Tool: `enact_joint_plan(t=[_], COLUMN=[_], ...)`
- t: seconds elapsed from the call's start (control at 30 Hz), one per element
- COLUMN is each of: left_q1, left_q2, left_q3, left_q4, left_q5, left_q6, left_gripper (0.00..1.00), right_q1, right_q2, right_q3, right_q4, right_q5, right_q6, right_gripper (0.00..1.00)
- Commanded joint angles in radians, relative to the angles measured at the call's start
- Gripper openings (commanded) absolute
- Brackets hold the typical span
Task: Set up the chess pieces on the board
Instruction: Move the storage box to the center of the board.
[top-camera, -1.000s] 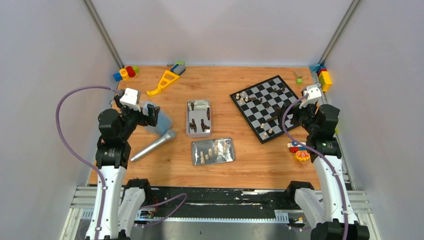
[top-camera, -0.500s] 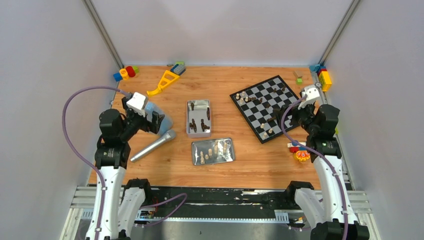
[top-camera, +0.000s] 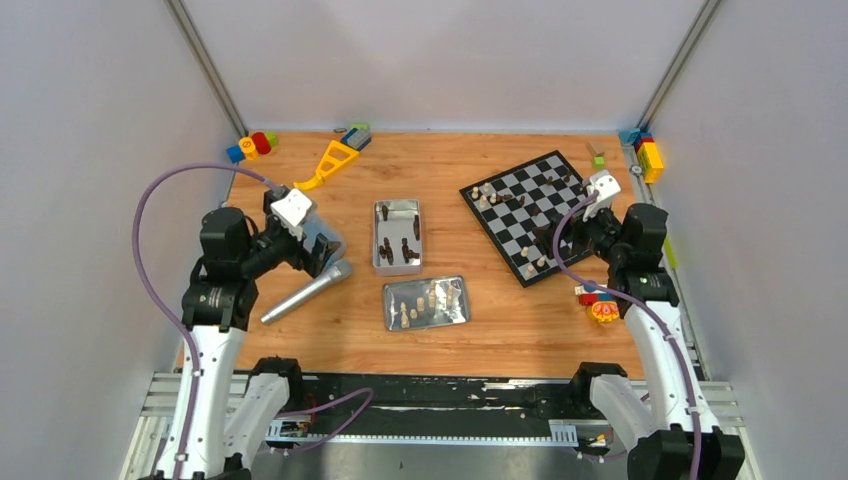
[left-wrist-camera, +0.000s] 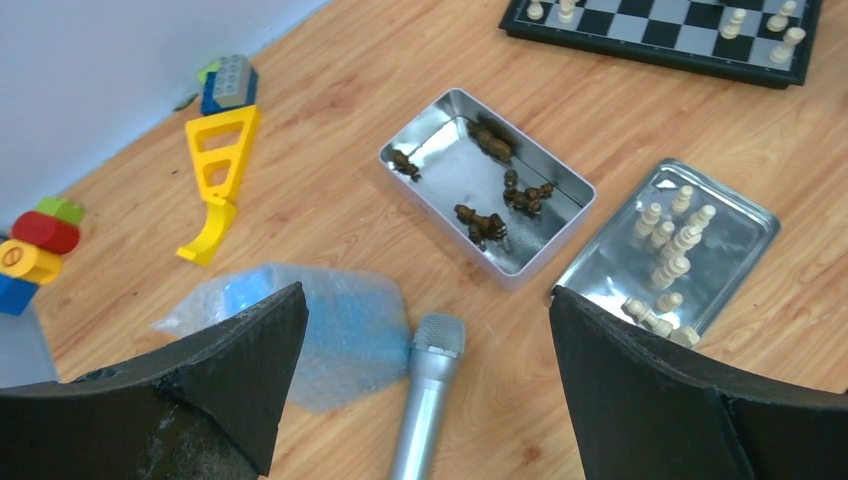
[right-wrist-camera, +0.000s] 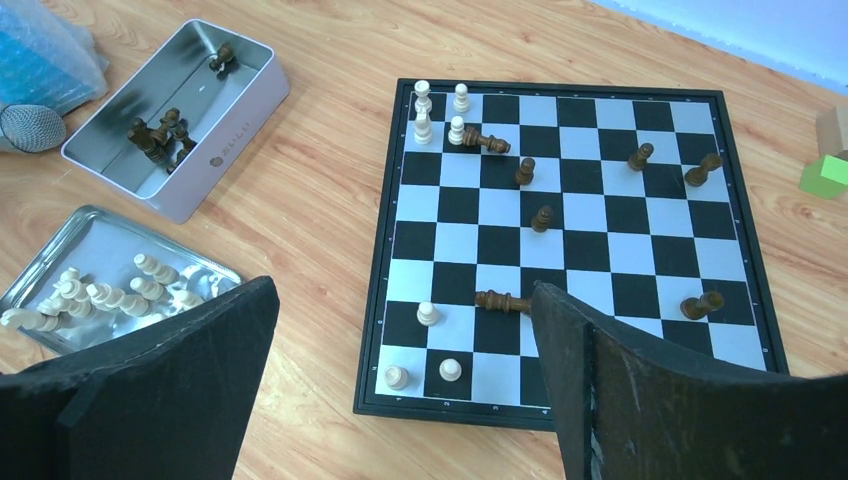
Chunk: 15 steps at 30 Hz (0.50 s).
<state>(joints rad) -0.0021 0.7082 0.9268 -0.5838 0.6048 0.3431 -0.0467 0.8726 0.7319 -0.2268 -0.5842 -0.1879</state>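
The board lies tilted at the right and shows in the right wrist view. Cream pieces stand in its two left corners. Dark pieces are scattered over it, some lying flat. More dark pieces lie in a deep tin. More cream pieces lie in a shallow tray. My left gripper is open and empty above a microphone head. My right gripper is open and empty above the board.
A silver microphone lies beside a blue bubble-wrap bag. A yellow toy lies at the back left. Toy blocks sit in the back corners. A colourful toy lies by the right arm.
My left gripper has moved right, over the bubble wrap towards the microphone and the tins. My right gripper has shifted left over the board's edge. Both stay open.
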Motion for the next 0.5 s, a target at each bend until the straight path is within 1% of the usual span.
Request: enact_joint_plan(t=[0.0, 0.13, 0.27, 0.4, 0.47], left_q1=[-0.093, -0.186, -0.207, -0.215, -0.23], left_q2=[0.077, 0.192, 0.34, 0.495, 0.567], left_q3=[0.06, 0.123, 0.192, 0.257, 0.274], left_q4=[0.035, 0.079, 0.124, 0.15, 0.164], left_q5=[-0.052, -0.164, -0.207, -0.221, -0.223], left_q6=[-0.006, -0.031, -0.109, -0.163, -0.162], left_gripper=[0.98, 0.99, 0.99, 0.95, 0.93], right_q1=[0.006, 0.006, 0.005, 0.005, 0.006], right_q2=[-0.033, -0.025, -0.016, -0.007, -0.005], right_q3=[-0.009, -0.012, -0.018, -0.022, -0.023], right_q4=[0.035, 0.034, 0.034, 0.034, 0.034], right_q5=[0.005, 0.012, 0.024, 0.03, 0.034], right_q6=[-0.022, -0.032, -0.043, -0.051, -0.058], right_gripper=[1.0, 1.0, 1.0, 1.0, 1.0])
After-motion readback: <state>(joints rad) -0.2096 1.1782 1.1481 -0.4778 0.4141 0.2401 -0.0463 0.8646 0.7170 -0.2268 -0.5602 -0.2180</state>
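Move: The storage box with the dark pieces stands some 14 cm ahead of the left hand, 12 cm to its right and roughly 24 cm below. The metal tray is about 18 cm to this hand's right and level with it; the bubble-wrapped packet is some 13 cm ahead and 5 cm left. From the right hand, the box lies about 8 cm ahead and 29 cm left, some 18 cm below. Left hand, still open, reaches about 9 cm forward and 4 cm right towards the storage box, tipping down 10 degrees. ##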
